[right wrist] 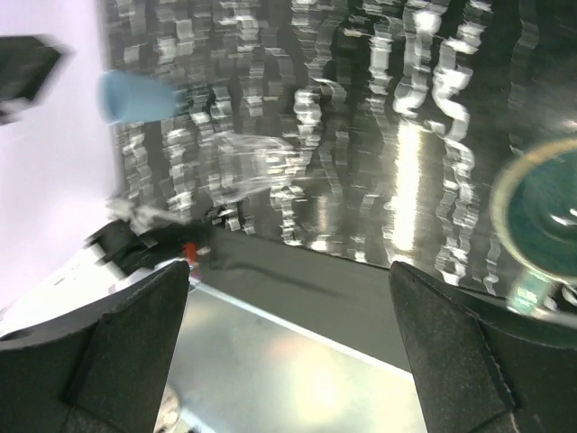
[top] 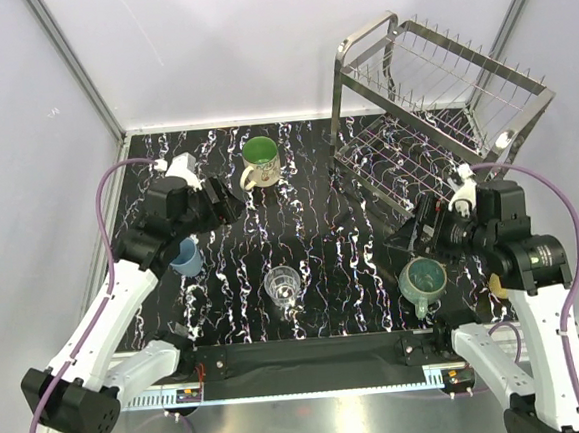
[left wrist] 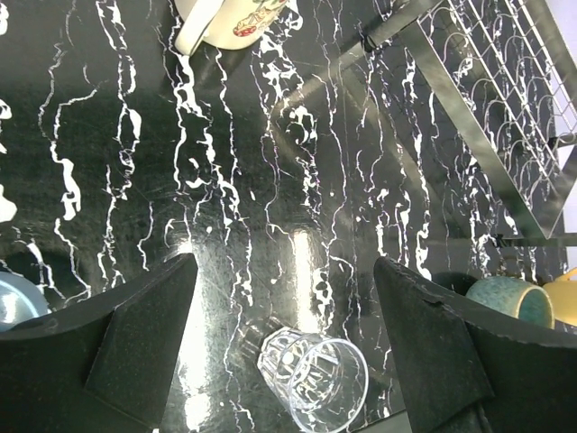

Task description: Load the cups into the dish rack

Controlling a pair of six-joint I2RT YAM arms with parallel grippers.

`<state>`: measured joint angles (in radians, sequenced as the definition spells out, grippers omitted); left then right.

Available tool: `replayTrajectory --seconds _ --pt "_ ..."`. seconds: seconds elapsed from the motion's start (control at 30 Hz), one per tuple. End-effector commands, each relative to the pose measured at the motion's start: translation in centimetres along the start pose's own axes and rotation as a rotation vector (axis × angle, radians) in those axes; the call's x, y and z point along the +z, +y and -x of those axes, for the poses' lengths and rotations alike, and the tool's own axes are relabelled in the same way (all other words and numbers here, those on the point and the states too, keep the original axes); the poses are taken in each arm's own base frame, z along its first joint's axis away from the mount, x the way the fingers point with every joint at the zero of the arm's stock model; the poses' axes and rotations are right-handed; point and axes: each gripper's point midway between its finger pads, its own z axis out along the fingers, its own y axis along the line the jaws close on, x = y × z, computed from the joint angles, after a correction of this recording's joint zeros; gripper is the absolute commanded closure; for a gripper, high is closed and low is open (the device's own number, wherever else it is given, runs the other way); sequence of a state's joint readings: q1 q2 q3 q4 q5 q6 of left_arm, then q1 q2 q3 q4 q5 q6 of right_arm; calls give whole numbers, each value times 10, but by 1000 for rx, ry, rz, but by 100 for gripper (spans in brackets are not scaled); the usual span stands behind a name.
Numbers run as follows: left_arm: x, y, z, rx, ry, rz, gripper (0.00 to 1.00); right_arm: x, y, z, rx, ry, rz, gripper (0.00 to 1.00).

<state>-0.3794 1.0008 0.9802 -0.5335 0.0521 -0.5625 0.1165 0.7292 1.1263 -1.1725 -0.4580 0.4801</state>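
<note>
The cream mug with green inside stands at the back centre, the clear glass tumbler near the front centre, the teal mug at front right and the small light-blue cup at left. The yellow mug shows only as a sliver behind my right arm. The wire dish rack stands at back right with no cups in it. My left gripper is open and empty above the table; the tumbler lies below it. My right gripper is open and empty beside the teal mug.
White walls close in the black marbled table on the left, back and right. A metal ledge runs along the near edge between the arm bases. The rack's steel frame reaches toward the table's middle.
</note>
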Motion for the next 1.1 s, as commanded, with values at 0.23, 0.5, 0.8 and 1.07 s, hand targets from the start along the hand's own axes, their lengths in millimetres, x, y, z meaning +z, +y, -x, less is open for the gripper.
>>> replayTrajectory --seconds 0.23,0.5,0.8,1.07 --pt "0 -12 -1 -41 -44 -91 14 -41 131 39 -209 22 469 0" --pt "-21 -4 1 -34 -88 -61 14 56 155 20 -354 106 203 1" --pt "-69 15 -8 -36 -152 -12 14 152 131 -48 -479 119 -135 1" --pt "-90 10 -36 -107 -125 -105 14 190 104 -84 -465 134 -207 0"
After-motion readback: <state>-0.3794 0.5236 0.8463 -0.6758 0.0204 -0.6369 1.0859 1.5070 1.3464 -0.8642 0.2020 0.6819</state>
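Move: About 22 cm to the right hand's left, roughly level with it fore and aft and some 20 cm below, stands the clear cup. The teal cup sits close under the right hand, about 3 cm nearer the base, 5 cm right and 21 cm down. From the left hand the clear cup is about 9 cm back, 7 cm right and 18 cm below, the blue cup 2 cm back, 11 cm left and 19 cm below. Arcing away from above the teal cup, the open, empty right hand climbs about 11 cm, swings some 20 cm left, then sinks past its starting height towards the clear cup, turning counter-clockwise and rolling its left side down some 25 degrees; it ends above the cup's rim. The open left hand dips, then draws back from the mug, going left and up, fingers tipping up slightly. ##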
